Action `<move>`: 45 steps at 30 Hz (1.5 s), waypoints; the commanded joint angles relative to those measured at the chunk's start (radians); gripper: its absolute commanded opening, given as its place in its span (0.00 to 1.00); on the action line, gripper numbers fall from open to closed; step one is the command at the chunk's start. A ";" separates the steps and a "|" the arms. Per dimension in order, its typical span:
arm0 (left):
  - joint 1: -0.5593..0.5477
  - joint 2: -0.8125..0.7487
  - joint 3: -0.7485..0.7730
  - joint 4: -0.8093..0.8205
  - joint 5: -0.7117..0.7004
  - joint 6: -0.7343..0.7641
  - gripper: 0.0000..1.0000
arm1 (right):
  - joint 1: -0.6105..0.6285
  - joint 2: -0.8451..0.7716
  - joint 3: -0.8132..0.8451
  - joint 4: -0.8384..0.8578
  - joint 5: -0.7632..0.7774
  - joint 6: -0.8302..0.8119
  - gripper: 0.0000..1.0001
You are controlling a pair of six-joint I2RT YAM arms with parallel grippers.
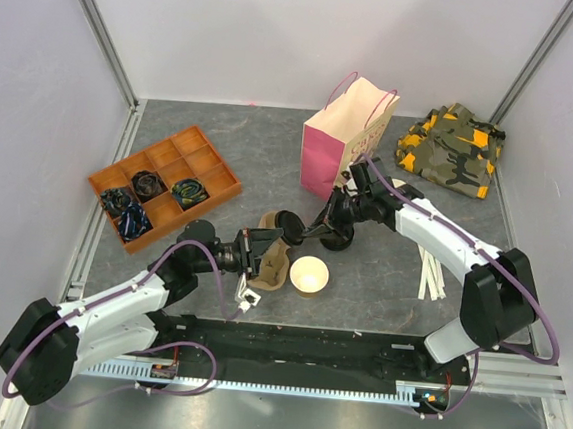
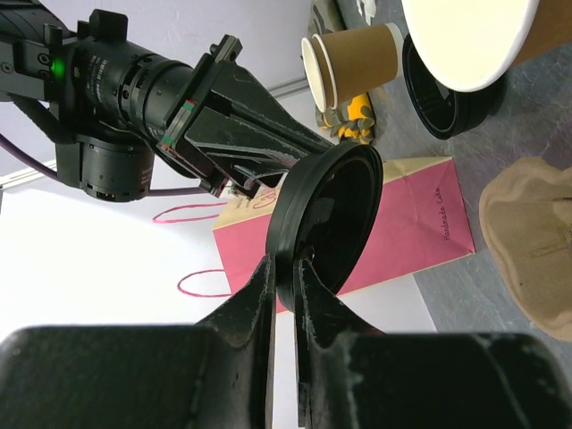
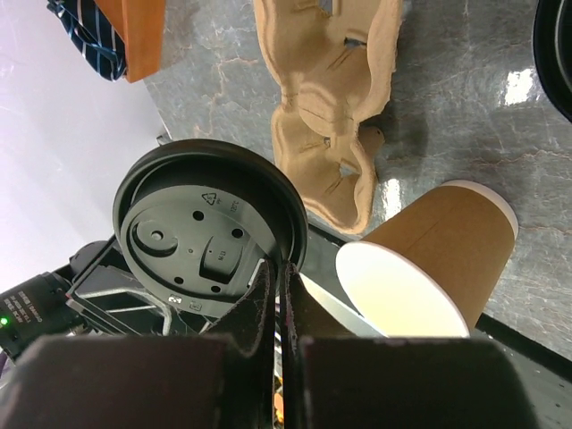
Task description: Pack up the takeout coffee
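Observation:
A loose black lid [image 1: 288, 222] hangs on edge above the table, gripped from both sides. My left gripper [image 2: 284, 268] is shut on its rim [image 2: 344, 210] from the left. My right gripper [image 3: 277, 268] pinches the opposite rim, and the right wrist view shows the lid's top face [image 3: 192, 223]. A lidless tan cup [image 1: 309, 275] stands upright just beside them, white inside [image 3: 420, 286]. A second lidless tan cup [image 2: 353, 63] stands further back. No cup here wears a lid.
A moulded cardboard carrier [image 3: 331, 107] lies by the left gripper. A second black lid [image 2: 442, 103] rests on the table under the right arm. A pink paper bag [image 1: 338, 139] stands behind. An orange divided tray [image 1: 109, 181], camouflage cloth [image 1: 453, 149] and white sticks [image 1: 432, 272] lie around.

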 commanded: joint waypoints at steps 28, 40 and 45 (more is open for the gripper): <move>-0.012 -0.085 -0.044 0.080 0.004 0.396 0.86 | -0.086 -0.094 -0.024 -0.037 -0.068 -0.088 0.00; -0.011 -0.569 -0.046 -0.446 -0.255 -0.022 0.98 | -0.109 -0.252 0.029 -0.273 0.036 -0.492 0.00; -0.011 -0.605 0.218 -0.858 -0.422 -0.669 1.00 | -0.092 -0.236 0.104 -0.420 0.121 -0.814 0.00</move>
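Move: Both hands already pinch the black lid between them, its middle about 3 cm to the left hand's right and 1 cm ahead. The open cup it is meant for stands some 5 cm back, 2 cm right and 11 cm below the right hand. Counted from the right hand, the cup carrier is about 6 cm left and 1 cm ahead, and a second black lid 8 cm right and 6 cm ahead, both roughly 15 cm down. From the left hand the cup is 3 cm back, 7 cm right. The left hand opens its fingers wide and lets go of the black lid, easing up about 2 cm as it opens, then backs off ever faster to its left, some 7 cm in all, while rising and drawing back a little. The right hand keeps its shut pinch on the lid's rim and, after a slow start, carries it about 7 cm to the right, with some 4 cm of lift and a slight draw back late on, as the wrist rolls roughly 25 degrees about the line of its fingers. ##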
